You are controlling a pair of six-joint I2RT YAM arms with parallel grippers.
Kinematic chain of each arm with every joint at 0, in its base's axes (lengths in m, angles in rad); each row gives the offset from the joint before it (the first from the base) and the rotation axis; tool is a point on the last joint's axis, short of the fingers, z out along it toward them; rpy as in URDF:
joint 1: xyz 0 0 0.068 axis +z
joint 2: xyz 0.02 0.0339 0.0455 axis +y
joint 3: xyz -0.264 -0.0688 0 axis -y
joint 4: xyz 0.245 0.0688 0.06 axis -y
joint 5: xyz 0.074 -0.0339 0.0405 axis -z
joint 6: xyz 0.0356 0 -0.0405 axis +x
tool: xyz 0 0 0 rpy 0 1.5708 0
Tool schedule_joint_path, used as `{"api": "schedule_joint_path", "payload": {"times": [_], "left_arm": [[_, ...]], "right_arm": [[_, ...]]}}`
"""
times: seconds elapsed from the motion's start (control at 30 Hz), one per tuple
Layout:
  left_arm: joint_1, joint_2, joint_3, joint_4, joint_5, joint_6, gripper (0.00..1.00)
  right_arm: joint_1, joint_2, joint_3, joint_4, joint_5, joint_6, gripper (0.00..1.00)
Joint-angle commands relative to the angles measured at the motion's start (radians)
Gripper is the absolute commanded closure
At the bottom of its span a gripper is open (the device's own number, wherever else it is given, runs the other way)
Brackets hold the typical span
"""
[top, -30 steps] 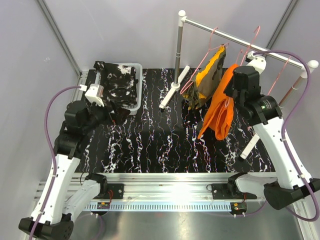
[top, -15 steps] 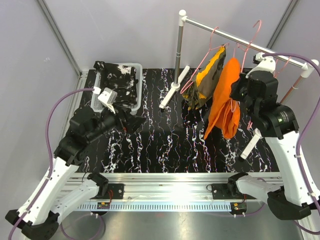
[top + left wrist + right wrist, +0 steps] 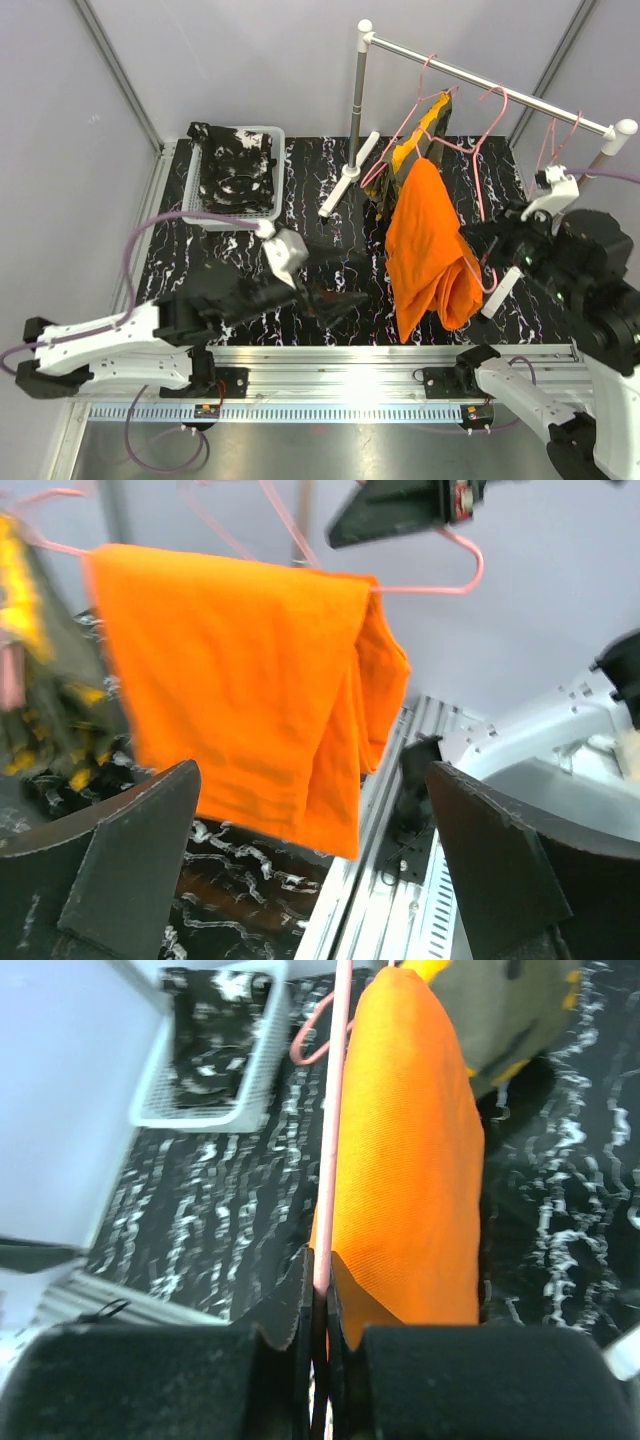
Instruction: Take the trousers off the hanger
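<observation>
The plain orange trousers [image 3: 425, 250] hang folded over a pink hanger [image 3: 487, 150], out over the table's front half. My right gripper [image 3: 476, 242] is shut on that hanger's wire [image 3: 335, 1140], with the orange cloth [image 3: 410, 1160] just left of its jaws. My left gripper [image 3: 345, 283] stands wide open, raised and left of the trousers [image 3: 250, 680], and touches nothing. The camouflage trousers [image 3: 412, 150] hang on another pink hanger from the rail [image 3: 450, 70]. The black speckled trousers [image 3: 235, 165] lie in the white basket [image 3: 278, 135]. Whether the held hanger's hook is still on the rail is unclear.
The rack's upright post and white foot [image 3: 345, 178] stand at the table's back centre. Empty pink hangers [image 3: 555, 140] hang near the rail's right end. The aluminium front rail [image 3: 330, 360] runs below both grippers.
My right gripper has pulled the hanger with the orange trousers away from the rail toward the front. My left arm has swung from beside the basket to the table's middle, close to the trousers.
</observation>
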Motion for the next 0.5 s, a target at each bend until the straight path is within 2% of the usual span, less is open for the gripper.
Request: {"api": "schedule_joint_path", "payload": {"times": [0.0, 0.03, 0.13, 0.17, 0.27, 0.47], "left_arm": [[-0.147, 0.109, -0.034, 0.270, -0.262, 0.180, 0.01], [-0.219, 0.187, -0.021, 0.298, -0.307, 0.208, 0.01], [-0.269, 0.314, 0.104, 0.294, -0.413, 0.238, 0.01], [-0.272, 0.394, 0.177, 0.272, -0.433, 0.233, 0.01], [-0.274, 0.501, 0.244, 0.287, -0.528, 0.239, 0.01], [-0.272, 0.600, 0.331, 0.352, -0.628, 0.265, 0.01]], "right_arm": [[0.002, -0.068, 0.012, 0.182, -0.126, 0.035, 1.00], [0.002, -0.075, 0.005, 0.182, -0.158, 0.032, 1.00], [0.000, -0.085, 0.005, 0.169, -0.204, 0.017, 1.00], [0.000, -0.089, 0.005, 0.168, -0.210, 0.017, 1.00], [0.000, -0.105, 0.020, 0.165, -0.215, 0.012, 1.00], [0.000, -0.133, 0.049, 0.148, -0.236, 0.021, 1.00]]}}
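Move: The orange trousers hang about 14 cm to the left hand's right, some 9 cm farther out, with their middle roughly 7 cm below it. The camouflage trousers on the rack hang about 18 cm beyond them and 2 cm to their left. From the right hand, the orange trousers lie about 5 cm left, 2 cm ahead and 9 cm lower; the middle of the hanger still held there is some 6 cm ahead and 2 cm left, at about the hand's height. Sweeping about 13 cm to the right and some 5 cm down, the left hand closes in on the near side of the orange trousers, jaws still wide open; it dips back about 3 cm on the way, comes forward again and turns roughly 20 degrees. The right hand keeps its pinch on the hanger and draws it back about 5 cm with a small counter-clockwise turn, slowing. ##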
